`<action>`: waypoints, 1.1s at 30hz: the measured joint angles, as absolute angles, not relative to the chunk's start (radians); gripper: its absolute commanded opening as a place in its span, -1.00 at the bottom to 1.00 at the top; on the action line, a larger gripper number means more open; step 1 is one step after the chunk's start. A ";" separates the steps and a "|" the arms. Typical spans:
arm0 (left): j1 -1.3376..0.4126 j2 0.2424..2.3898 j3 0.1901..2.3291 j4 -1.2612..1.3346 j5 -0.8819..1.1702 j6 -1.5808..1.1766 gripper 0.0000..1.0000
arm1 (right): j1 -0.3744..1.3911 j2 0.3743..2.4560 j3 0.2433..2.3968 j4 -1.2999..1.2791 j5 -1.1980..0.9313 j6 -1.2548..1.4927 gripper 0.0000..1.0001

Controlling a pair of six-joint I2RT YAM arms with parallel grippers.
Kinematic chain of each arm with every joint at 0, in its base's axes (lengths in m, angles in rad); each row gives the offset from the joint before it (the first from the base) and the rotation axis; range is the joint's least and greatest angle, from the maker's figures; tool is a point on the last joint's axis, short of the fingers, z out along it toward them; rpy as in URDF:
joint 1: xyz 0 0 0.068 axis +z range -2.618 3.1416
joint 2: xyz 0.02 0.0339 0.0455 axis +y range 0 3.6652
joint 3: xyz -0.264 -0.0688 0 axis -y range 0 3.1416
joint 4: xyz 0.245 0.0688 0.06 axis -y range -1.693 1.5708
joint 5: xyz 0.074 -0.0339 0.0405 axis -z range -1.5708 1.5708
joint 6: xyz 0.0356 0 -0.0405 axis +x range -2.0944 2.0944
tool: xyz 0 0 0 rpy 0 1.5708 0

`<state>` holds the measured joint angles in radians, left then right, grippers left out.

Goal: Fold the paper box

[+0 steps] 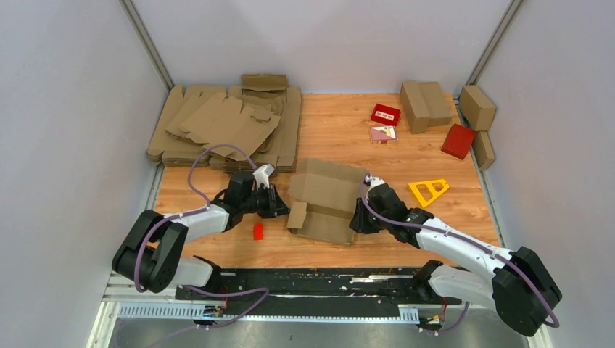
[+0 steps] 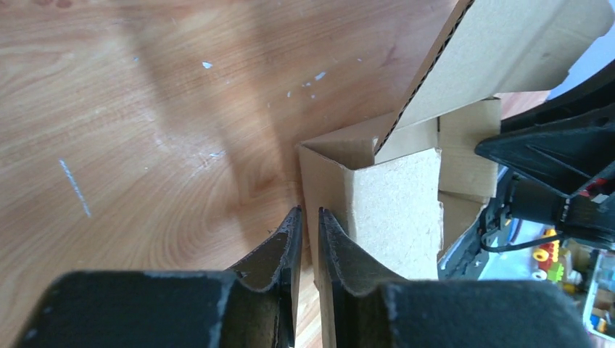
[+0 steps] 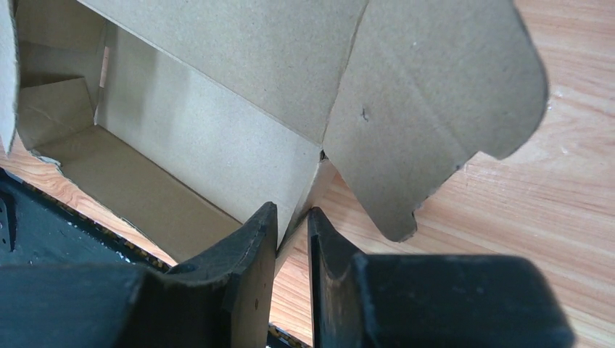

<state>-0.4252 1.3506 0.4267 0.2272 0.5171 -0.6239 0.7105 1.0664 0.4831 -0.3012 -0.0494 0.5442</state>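
Note:
The paper box [image 1: 326, 192] is a half-formed brown carton lying mid-table, its flaps still standing out. My left gripper [image 1: 283, 205] is at its left end. In the left wrist view the left gripper [image 2: 308, 210] has its narrow jaws slightly open at the edge of an upright wall of the paper box [image 2: 395, 196]. My right gripper [image 1: 357, 221] is at the carton's right end. In the right wrist view the right gripper [image 3: 291, 209] pinches the bottom corner of a side wall of the paper box [image 3: 217, 94], beside a rounded flap [image 3: 435, 109] that hangs over the wood.
A pile of flat cardboard sheets [image 1: 225, 123] fills the back left. Folded cartons [image 1: 424, 105] and two red boxes [image 1: 385, 114] [image 1: 458, 141] sit at the back right. A yellow triangular frame [image 1: 428, 191] lies right of the box, and a small red piece [image 1: 257, 231] lies near my left arm.

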 measured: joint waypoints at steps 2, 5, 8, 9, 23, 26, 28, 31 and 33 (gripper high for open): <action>-0.425 1.351 0.418 0.252 0.533 -0.642 -0.46 | 0.710 1.066 0.484 -0.301 -0.049 0.544 -0.57; -0.425 1.351 0.410 0.284 0.553 -0.663 -0.34 | 0.710 1.066 0.484 -0.301 -0.049 0.543 -0.57; -0.425 1.351 0.403 0.308 0.569 -0.678 -0.26 | 0.710 1.066 0.484 -0.301 -0.049 0.542 -0.58; -0.425 1.351 0.401 0.316 0.572 -0.682 -0.25 | 0.710 1.066 0.484 -0.302 -0.049 0.541 -0.58; -0.430 1.329 0.337 0.406 0.619 -0.757 -0.15 | 0.710 1.066 0.484 -0.303 -0.046 0.539 -0.59; -0.430 1.299 0.317 0.435 0.625 -0.783 -0.08 | 0.710 1.066 0.484 -0.305 -0.042 0.537 -0.59; -0.430 1.278 0.300 0.463 0.629 -0.805 -0.07 | 0.710 1.066 0.484 -0.310 -0.041 0.537 -0.59; -0.430 1.264 0.288 0.489 0.635 -0.832 -0.15 | 0.710 1.066 0.484 -0.314 -0.040 0.536 -0.60; -0.430 1.264 0.280 0.512 0.640 -0.850 -0.24 | 0.710 1.066 0.484 -0.316 -0.038 0.537 -0.61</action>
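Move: The left end wall of the box stands right at my left fingertips, its middle about 1 cm to the right and 2 cm back, and its loose flap is some 3 cm to the right, 1 cm back and 3 cm higher. The raised lid is about 11 cm right and 8 cm ahead; the red block is 7 cm left, 6 cm back. My right hand has the right wall between its fingers, with the left end wall about 15 cm to its left and 3 cm farther out. With my left hand I work up the outside of the left end wall, rising about 3 cm in all. I first ease up and to the right against it, then draw back roughly 2 cm and lift again, tipping my fingers up some 15 degrees and spreading them wider. My right hand stays put and keeps its hold on the right wall. ##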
